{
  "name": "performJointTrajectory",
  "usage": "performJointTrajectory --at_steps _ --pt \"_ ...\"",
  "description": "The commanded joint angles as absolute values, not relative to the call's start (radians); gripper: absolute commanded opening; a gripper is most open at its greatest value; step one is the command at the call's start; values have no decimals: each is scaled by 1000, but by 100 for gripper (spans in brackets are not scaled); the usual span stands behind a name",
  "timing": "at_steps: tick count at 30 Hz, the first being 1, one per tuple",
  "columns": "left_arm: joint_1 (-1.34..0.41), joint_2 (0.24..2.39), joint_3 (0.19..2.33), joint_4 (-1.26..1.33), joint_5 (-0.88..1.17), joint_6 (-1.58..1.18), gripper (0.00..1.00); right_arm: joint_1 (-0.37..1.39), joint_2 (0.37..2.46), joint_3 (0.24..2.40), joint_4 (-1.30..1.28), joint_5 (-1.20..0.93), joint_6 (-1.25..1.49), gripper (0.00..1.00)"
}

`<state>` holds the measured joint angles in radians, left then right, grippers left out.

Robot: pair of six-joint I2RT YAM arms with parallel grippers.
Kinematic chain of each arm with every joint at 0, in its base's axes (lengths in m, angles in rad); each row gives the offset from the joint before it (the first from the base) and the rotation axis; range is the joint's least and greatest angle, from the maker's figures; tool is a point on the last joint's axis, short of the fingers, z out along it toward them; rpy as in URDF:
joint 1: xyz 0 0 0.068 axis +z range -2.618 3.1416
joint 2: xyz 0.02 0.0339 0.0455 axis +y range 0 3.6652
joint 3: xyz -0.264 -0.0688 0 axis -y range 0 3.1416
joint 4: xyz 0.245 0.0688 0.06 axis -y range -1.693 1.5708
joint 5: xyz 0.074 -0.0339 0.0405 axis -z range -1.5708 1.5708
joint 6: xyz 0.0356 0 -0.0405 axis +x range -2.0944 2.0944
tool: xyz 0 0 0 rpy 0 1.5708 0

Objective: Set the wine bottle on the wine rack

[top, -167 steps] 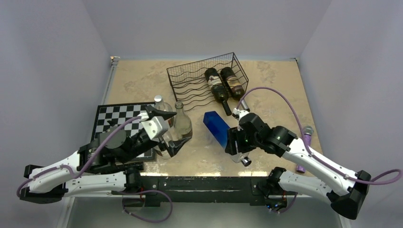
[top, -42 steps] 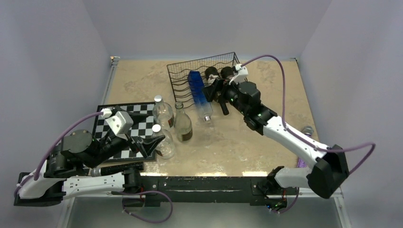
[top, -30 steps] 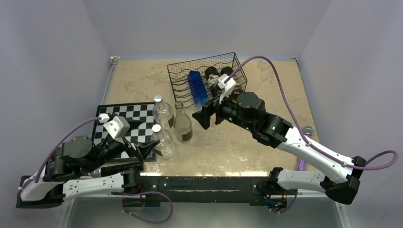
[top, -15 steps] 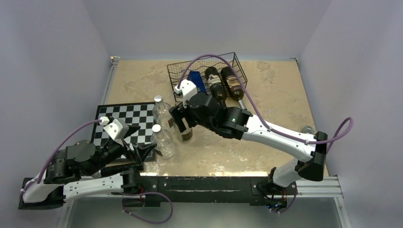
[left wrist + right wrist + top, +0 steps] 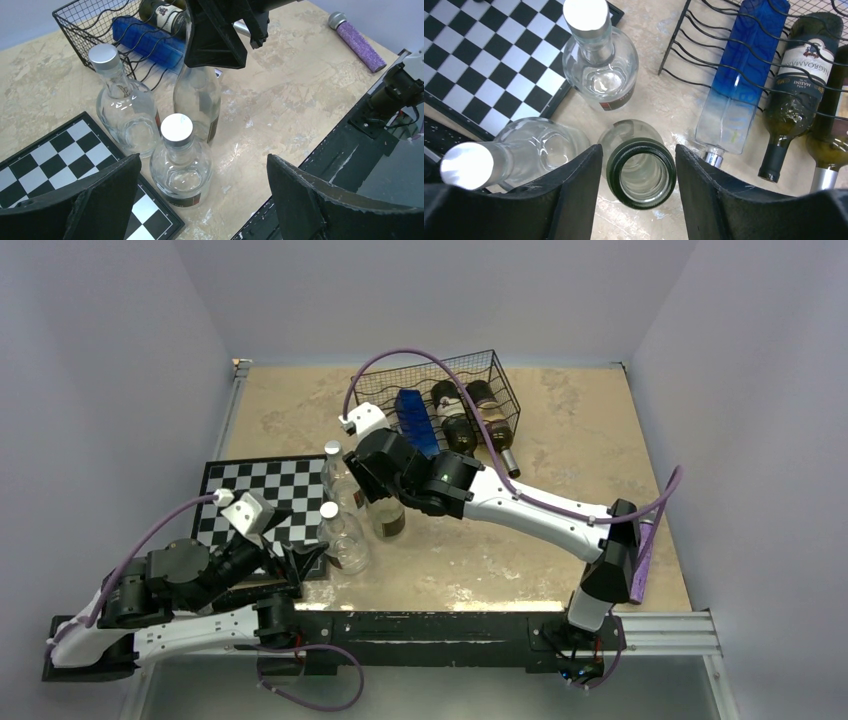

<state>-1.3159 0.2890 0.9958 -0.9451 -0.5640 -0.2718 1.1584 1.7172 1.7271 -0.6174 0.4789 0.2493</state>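
Note:
The wine bottle (image 5: 389,514), clear glass with an uncapped dark rim (image 5: 642,145), stands upright on the table beside two capped bottles. My right gripper (image 5: 639,156) reaches down over its mouth, a finger on each side of the neck with a thin gap left at both; it is closing. The black wire wine rack (image 5: 385,405) at the back holds a blue bottle (image 5: 418,424) and two dark bottles (image 5: 463,427) lying down. My left gripper (image 5: 202,165) hangs wide open near the front, above a capped bottle (image 5: 180,155).
A second capped clear bottle (image 5: 340,475) stands close behind. A black-and-white chessboard (image 5: 250,495) lies left of the bottles. A purple glittery microphone (image 5: 640,540) lies near the right edge. The right arm stretches across the table's middle.
My right arm swung left from the rack to above the standing bottles, and its jaws narrowed round the uncapped bottle's neck. The blue bottle went into the rack. The left arm drew back a little.

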Motion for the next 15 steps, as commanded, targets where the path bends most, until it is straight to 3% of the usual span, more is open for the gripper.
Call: performJointTrajectory --at_steps 1,3,6,12,15 --pt "-1315 260 950 -897 -591 -271 99 1161 1727 1775 -655 527 264 58" --pt "-1313 256 936 -882 -592 -270 99 1161 1732 1778 -659 516 264 57" --pt "-1313 262 923 -871 -596 -270 99 1161 1745 1789 -666 512 264 46" --pt "-1313 288 921 -883 -580 -277 99 1159 1742 1797 -690 509 267 0" --pt "-1313 289 912 -874 -584 -283 99 1160 1706 1773 -702 520 280 0"
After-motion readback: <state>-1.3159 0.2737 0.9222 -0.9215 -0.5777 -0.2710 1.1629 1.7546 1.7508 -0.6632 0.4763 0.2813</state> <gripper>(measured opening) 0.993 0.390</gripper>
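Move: The clear, uncapped wine bottle stands upright with its neck already between the right hand's open fingers, its middle about 12 cm straight below them. One silver-capped bottle stands about 9 cm left of it and 8 cm farther out, the other 9 cm left and 9 cm nearer. The blue bottle in the rack lies 24 cm ahead, 8 cm right. From the left hand, the clear bottle is roughly 14 cm ahead, 13 cm right and 15 cm lower. The clear bottle's neck is taken in a pinch just below its rim: the right hand sinks about 1.5 cm around it while its fingers close from both sides until they stop on the glass, gripping effort rising, and then it holds there. The left hand, open and empty, sinks about 2 cm off to the side. ##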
